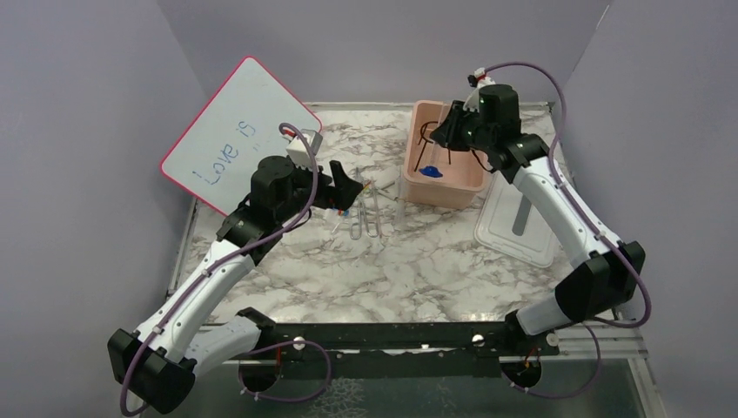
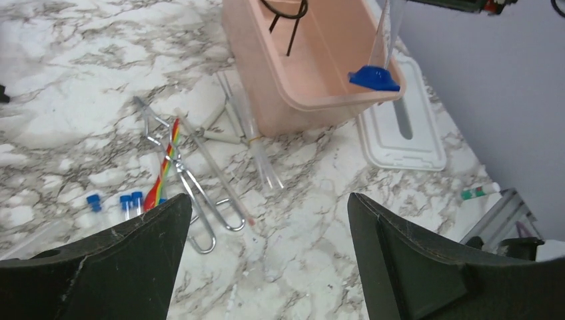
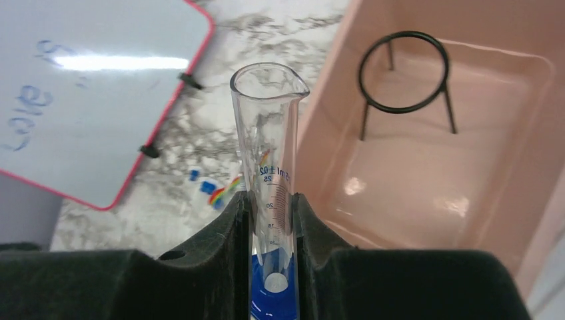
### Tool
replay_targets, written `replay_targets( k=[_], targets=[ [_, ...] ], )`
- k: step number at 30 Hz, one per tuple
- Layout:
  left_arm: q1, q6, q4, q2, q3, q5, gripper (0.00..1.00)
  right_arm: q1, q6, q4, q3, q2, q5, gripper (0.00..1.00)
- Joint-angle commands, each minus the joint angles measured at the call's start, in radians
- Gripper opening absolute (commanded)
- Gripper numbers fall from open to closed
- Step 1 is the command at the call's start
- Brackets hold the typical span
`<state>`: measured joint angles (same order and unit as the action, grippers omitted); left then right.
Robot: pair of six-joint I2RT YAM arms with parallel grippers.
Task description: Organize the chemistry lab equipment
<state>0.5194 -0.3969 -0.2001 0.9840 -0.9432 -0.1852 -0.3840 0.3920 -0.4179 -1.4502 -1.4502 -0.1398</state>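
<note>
My right gripper (image 3: 273,207) is shut on a clear graduated cylinder (image 3: 270,133) with a blue base (image 2: 375,78). It holds the cylinder upright over the pink tub (image 1: 435,193). I cannot tell whether the base touches the tub floor. A black wire ring stand (image 3: 403,73) stands inside the tub. My left gripper (image 2: 266,207) hangs open above the marble table with nothing between its fingers. Ahead of it lie metal tongs (image 2: 193,200), a red-yellow rod (image 2: 166,167), clear tubes (image 2: 260,147) and blue-capped vials (image 2: 126,200).
A pink-rimmed whiteboard (image 1: 235,131) leans at the back left. The tub's white lid (image 1: 522,222) lies right of the tub, and a small marker (image 2: 480,192) lies near the table's right rail. Purple walls close in the table.
</note>
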Motion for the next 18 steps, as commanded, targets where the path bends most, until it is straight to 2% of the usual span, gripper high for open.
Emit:
replay_targets(
  k=[1, 10, 18],
  targets=[
    [-0.001, 0.079, -0.064, 0.003, 0.001, 0.069, 0.89, 0.049, -0.099, -0.141, -0.082, -0.124, 0.160, 0.07],
    [-0.001, 0.108, -0.058, 0.046, 0.031, 0.087, 0.89, 0.095, -0.180, -0.236, -0.220, -0.348, 0.277, 0.07],
    [-0.001, 0.094, -0.071, 0.083, 0.044, 0.083, 0.89, 0.144, -0.189, -0.261, -0.269, -0.521, 0.234, 0.11]
  ],
)
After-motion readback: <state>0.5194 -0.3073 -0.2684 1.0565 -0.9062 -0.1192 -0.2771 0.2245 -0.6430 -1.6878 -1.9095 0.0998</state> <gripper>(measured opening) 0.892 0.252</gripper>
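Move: The right hand grips the blue-based measuring cylinder and takes it to the pink bin, whose middle lies about 9 cm ahead, 7 cm to its right and 22 cm below. Inside the bin the black tripod stand is some 13 cm ahead and 2 cm right of that hand; the white lid lies about 5 cm back and 27 cm right. For the open left hand, the metal tongs lie roughly 28 cm below, 7 cm ahead and 2 cm right, the rainbow-striped tool 9 cm ahead and 1 cm left, and the blue-capped tubes 5 cm ahead and 6 cm left. Keeping its pinch on the cylinder, the right hand lowers it about 15 cm into the pink bin while carrying it forward and to the right, past the black stand's near right side, and the wrist rolls its left side down and tips the fingers downward, some 30 degrees in all. Meanwhile the left hand, fingers staying wide open and empty, sinks about 6 cm towards the tongs and tubes, its left side rising slightly, without touching anything. ##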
